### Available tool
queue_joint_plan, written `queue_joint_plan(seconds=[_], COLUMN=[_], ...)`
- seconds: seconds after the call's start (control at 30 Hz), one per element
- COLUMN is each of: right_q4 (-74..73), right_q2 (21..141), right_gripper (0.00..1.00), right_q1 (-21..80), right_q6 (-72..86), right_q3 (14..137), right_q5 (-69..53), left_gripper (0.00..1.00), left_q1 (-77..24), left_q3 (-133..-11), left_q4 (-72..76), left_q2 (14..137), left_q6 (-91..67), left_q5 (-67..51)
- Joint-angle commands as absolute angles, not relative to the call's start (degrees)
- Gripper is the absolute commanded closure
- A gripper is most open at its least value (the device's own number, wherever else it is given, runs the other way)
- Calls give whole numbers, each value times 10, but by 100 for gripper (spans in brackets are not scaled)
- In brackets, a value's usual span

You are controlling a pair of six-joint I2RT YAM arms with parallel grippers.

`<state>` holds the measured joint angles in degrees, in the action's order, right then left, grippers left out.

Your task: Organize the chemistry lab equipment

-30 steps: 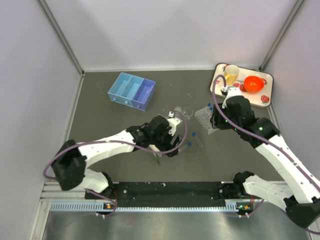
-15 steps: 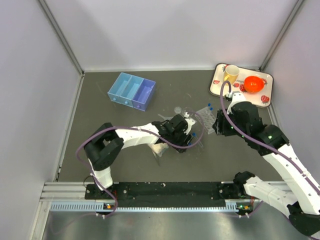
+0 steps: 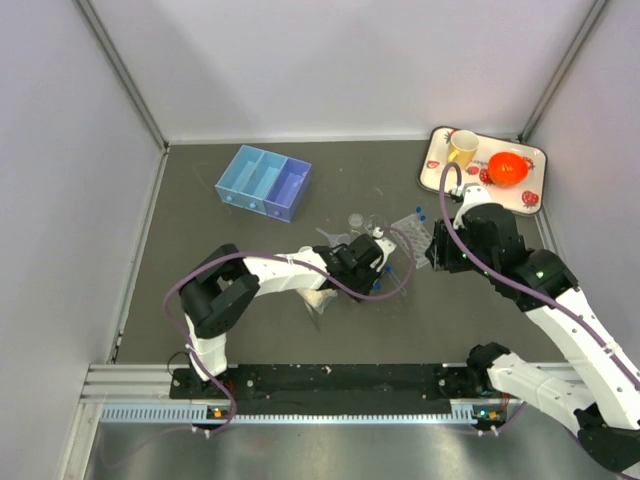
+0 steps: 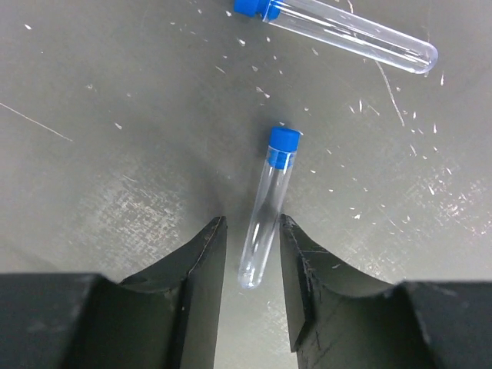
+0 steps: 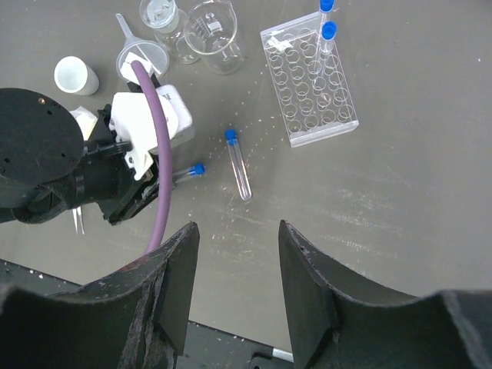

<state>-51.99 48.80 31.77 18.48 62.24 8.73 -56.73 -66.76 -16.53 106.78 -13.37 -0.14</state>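
Observation:
A clear blue-capped tube (image 4: 265,215) lies on the dark table. Its round end sits between the fingers of my left gripper (image 4: 251,223), with a small gap still showing on each side. A second tube (image 4: 338,27) lies just beyond it. From above, the left gripper (image 3: 378,275) is low over these tubes. My right gripper (image 5: 236,231) hangs open and empty high over the table, and the loose tube (image 5: 238,163) is below it. The clear rack (image 5: 309,83) holds two upright tubes (image 5: 327,31). A funnel (image 5: 138,54) and two small beakers (image 5: 215,34) stand to the left of the rack.
The blue three-compartment tray (image 3: 262,182) sits at the back left. A white patterned tray (image 3: 530,180) at the back right carries a yellow mug (image 3: 462,148) and an orange bowl (image 3: 508,167). A small white cup (image 5: 75,75) stands by the funnel. Something whitish (image 3: 320,299) lies under the left arm.
My left arm has reached rightward to the loose tubes and its jaws have narrowed around one. The right gripper has barely moved.

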Motion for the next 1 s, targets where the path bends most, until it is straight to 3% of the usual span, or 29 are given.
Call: queue_joint_plan(seconds=[0.0, 0.2, 0.33, 0.4, 0.73, 0.97], right_q4=[-512, -507, -505, -505, -509, -472], right_q2=[479, 475, 470, 467, 431, 416], right_gripper=[54, 55, 55, 54, 54, 54], right_q1=[323, 323, 323, 322, 323, 323], right_q6=[185, 196, 201, 206, 197, 173], right_q3=[613, 599, 592, 590, 597, 584], right_q5=[88, 80, 81, 85, 44, -195], left_gripper=[62, 71, 87, 99, 100, 100], left_q1=[-580, -598, -607, -608, -609, -605], left_q3=[-652, -634, -633, -630, -621, -599], left_q4=[-167, -172, -187, -191, -260, -240], left_q2=[1074, 1066, 1062, 1055, 874, 736], left_q6=[-139, -149, -156, -158, -160, -165], left_q5=[32, 60, 79, 76, 17, -191])
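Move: The capped test tube to grip is practically between the open left fingers, its middle about 1 cm to the right and 1 cm below. A second tube lies roughly 7 cm to the left hand's right and 3 cm ahead; the tube rack is some 10 cm right and 13 cm ahead, the white bag about 11 cm left and 2 cm ahead. From the empty right hand, the gripped-for tube is about 12 cm left, 1 cm ahead and 22 cm below. Hold the left gripper low and close its fingers until they pinch the test tube's clear body below the blue cap. Then slide back and left a few centimetres, staying low, and lift briskly about 12 cm while drawing farther back. Dip the half-open, empty right gripper slightly, raise it again, and ease it back and left about 4 cm, turning a little counter-clockwise. ##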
